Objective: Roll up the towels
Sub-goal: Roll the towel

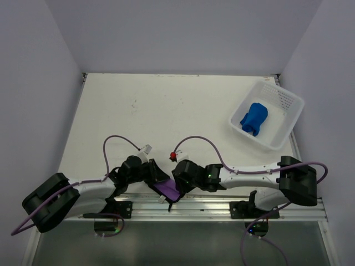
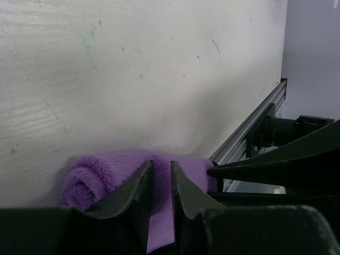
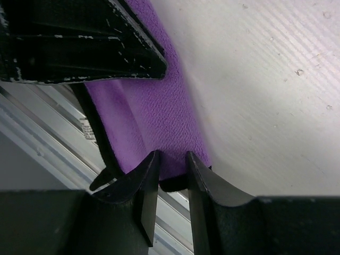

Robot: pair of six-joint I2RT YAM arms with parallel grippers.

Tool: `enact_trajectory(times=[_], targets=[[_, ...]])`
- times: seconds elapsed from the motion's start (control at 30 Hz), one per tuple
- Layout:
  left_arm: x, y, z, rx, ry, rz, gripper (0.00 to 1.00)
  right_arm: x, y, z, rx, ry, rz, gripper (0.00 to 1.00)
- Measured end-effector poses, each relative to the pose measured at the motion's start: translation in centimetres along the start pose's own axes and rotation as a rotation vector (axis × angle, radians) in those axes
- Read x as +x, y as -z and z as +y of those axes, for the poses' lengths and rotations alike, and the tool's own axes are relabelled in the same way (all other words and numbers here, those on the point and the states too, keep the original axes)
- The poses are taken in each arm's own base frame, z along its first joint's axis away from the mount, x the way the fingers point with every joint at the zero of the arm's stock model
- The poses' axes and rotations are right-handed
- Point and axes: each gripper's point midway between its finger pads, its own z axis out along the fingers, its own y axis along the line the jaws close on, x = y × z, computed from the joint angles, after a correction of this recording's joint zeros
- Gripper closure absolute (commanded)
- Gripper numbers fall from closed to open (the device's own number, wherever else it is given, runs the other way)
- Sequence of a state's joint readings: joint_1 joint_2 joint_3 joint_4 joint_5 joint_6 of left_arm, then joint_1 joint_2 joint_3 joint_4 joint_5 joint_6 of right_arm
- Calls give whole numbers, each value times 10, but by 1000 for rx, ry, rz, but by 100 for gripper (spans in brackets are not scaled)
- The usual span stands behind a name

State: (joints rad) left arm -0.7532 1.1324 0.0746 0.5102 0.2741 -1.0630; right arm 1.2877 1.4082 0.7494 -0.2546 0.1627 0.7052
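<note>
The purple towel (image 1: pixel 168 190) lies at the table's near edge, between my two grippers. In the left wrist view it (image 2: pixel 93 180) is rolled up at its left end. My left gripper (image 2: pixel 161 166) has its jaws nearly closed, pinching the purple cloth. My right gripper (image 3: pixel 171 163) is slightly open at the towel's dark-trimmed end (image 3: pixel 154 117), just over the rail. In the top view the left gripper (image 1: pixel 157 176) and the right gripper (image 1: pixel 177 183) almost meet. The blue towel (image 1: pixel 254 118) lies rolled in the white basket.
The white perforated basket (image 1: pixel 285 102) stands at the far right of the table. An aluminium rail (image 1: pixel 188 206) runs along the near edge, right beside the purple towel; it also shows in the left wrist view (image 2: pixel 249 133). Purple cables arc over both arms.
</note>
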Motion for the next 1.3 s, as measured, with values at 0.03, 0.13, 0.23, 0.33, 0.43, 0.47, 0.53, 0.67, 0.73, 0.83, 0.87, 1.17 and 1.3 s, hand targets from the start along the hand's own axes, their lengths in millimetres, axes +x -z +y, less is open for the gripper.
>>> enact_trajectory(times=[0.03,0.13,0.23,0.33,0.43,0.47,0.53,0.67,0.73,0.83,0.87,1.17,1.3], targets=[[0,0,0,0,0,0,76,1,-1,-1,1,-2,3,70],[0,0,0,0,0,0,76,5,-7,-2,-3,-11,13,70],[0,0,0,-1,-1,0,76,8,-11,-3,-5,-15,16,71],[0,0,0,-1,-2,1,76,9,-13,-3,-4,-14,15,72],[0,0,0,-1,-5,1,76,10,-15,-4,0,-11,17,68],[0,0,0,-1,-6,1,76,10,-15,-4,2,-10,15,66],[0,0,0,0,-7,1,76,9,-15,-6,7,-4,11,59],[0,0,0,0,-7,1,76,8,-14,-9,17,20,6,52],[0,0,0,0,-7,0,76,8,-12,-12,30,36,8,49],[0,0,0,0,-8,1,76,6,-8,-17,61,64,13,48],[0,0,0,0,-8,1,76,5,-7,-18,68,72,15,47],[0,1,0,-2,-7,2,76,12,-11,-17,59,69,41,47],[1,2,1,-4,-7,3,76,18,-15,-13,34,58,59,50]])
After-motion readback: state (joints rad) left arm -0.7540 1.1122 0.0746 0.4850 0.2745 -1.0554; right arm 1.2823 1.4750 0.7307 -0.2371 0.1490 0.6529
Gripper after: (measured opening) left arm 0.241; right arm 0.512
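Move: The right end of the rolled purple towel lies just under my right fingertips, about 3 cm below and about 1 cm back and to the left. The towel's white tag is some 5 cm back and 8 cm left of my right hand, and the black strap hangs about 7 cm back and 5 cm left. From my left hand, which is at the roll, that right end lies about 5 cm back and 7 cm to the right, slightly lower. I sink my right hand about 2 cm onto the towel's right end, then open the fingers from a third to about half while easing a good centimetre right and slightly forward. From there I come back and down another centimetre, spread fingers straddling the black-hemmed end. My left hand stays still, its fingers keeping their place on the roll. ##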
